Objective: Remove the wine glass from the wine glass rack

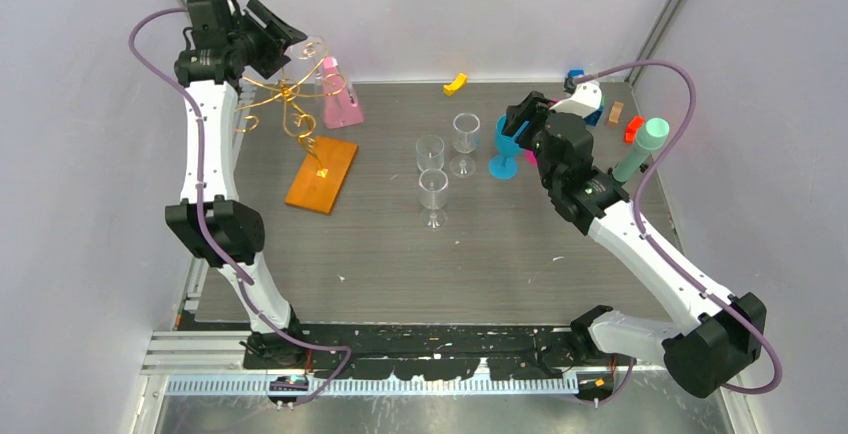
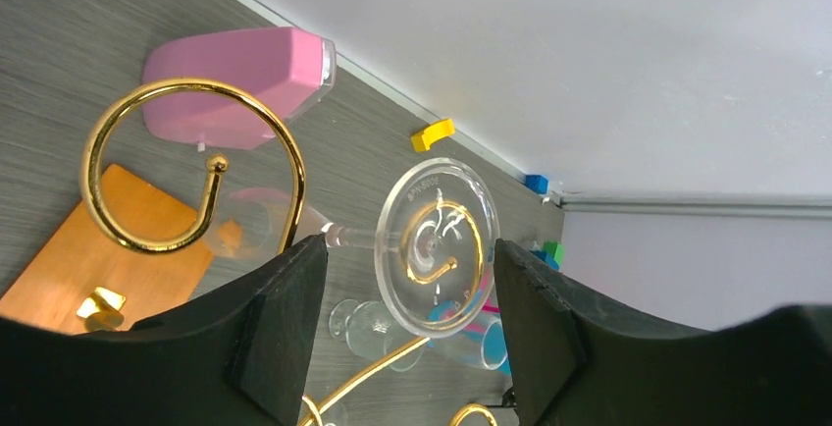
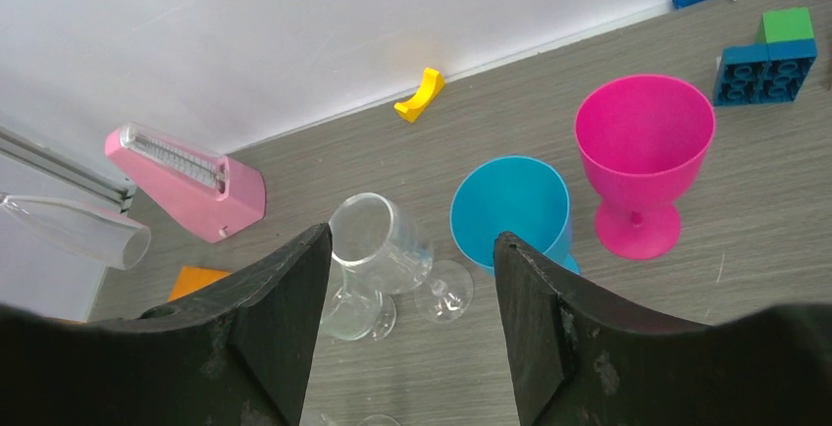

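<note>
The wine glass rack (image 1: 290, 104), curly gold wire on an orange wooden base (image 1: 322, 174), stands at the back left. A clear wine glass (image 1: 310, 49) lies sideways on one of its top arms. In the left wrist view its round foot (image 2: 437, 244) sits between the jaws of my left gripper (image 2: 407, 254), with a gap on the left side only. The stem runs left past the left fingertip (image 2: 294, 289) to the bowl (image 2: 250, 225), behind a gold loop (image 2: 196, 83). The left gripper is open around the foot. My right gripper (image 1: 520, 114) hangs open and empty over the cups at the right.
A pink metronome (image 1: 340, 94) stands right behind the rack. Three clear glasses (image 1: 432, 189) stand mid-table. Under the right gripper are a blue goblet (image 3: 510, 210) and a pink goblet (image 3: 643, 151). A yellow piece (image 1: 456, 83) lies at the back middle; toy blocks (image 3: 765, 58) and a teal cylinder (image 1: 645, 144) lie at the back right.
</note>
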Tool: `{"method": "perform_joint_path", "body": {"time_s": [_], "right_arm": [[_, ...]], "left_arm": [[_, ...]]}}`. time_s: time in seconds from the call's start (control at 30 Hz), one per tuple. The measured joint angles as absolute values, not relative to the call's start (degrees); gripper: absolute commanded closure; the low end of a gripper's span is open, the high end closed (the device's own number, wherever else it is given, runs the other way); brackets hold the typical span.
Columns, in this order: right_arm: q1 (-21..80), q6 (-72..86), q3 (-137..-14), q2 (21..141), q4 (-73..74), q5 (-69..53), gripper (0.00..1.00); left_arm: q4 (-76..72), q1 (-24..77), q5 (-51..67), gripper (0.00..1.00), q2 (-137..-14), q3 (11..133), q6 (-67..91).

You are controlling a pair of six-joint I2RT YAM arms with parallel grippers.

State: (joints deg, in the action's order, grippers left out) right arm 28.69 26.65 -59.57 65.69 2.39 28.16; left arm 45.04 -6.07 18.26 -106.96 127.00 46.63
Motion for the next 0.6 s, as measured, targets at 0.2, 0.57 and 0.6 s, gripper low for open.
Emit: {"method": "perform_joint_path", "body": {"time_s": [0.2, 0.57, 0.6], "right_arm": [[28.7, 25.8, -59.6, 65.7, 0.4, 28.2, 0.34], [28.7, 25.1, -59.6, 66.6, -0.8, 28.2, 0.34], [28.7, 25.1, -59.6, 66.7, -0.9, 28.2, 0.34]], "left_arm": [[42.4, -6.1, 19.9, 0.41, -108.0, 125.8, 48.9], [37.9, -6.9, 24.7, 0.73, -109.0, 122.6, 53.6], [37.5, -7.0, 24.8, 0.73, -109.0, 122.4, 53.6]]}}
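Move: The foot of the upside-down wine glass, on its rack ring, lies about 4 cm to the left hand's right, 2 cm ahead and 2 cm lower. A nearer, empty ring sits some 5 cm to this hand's left, 1 cm back and 3 cm below; the rack's hub is 7 cm back, 2 cm left and 4 cm below. The pink metronome stands 6 cm ahead, 3 cm right and 25 cm below. From the right hand the foot is roughly 37 cm left, 12 cm ahead and 5 cm higher. The wine glass's upturned foot is closed in on by the left hand, which eases forward and down, with a smaller shift to the right, about 3 cm in all, and rolls some 10 degrees, its left side sinking. One finger goes above the disc and one below; halfway through they begin to close, from about two-thirds open to a third, without a clear pinch yet. ##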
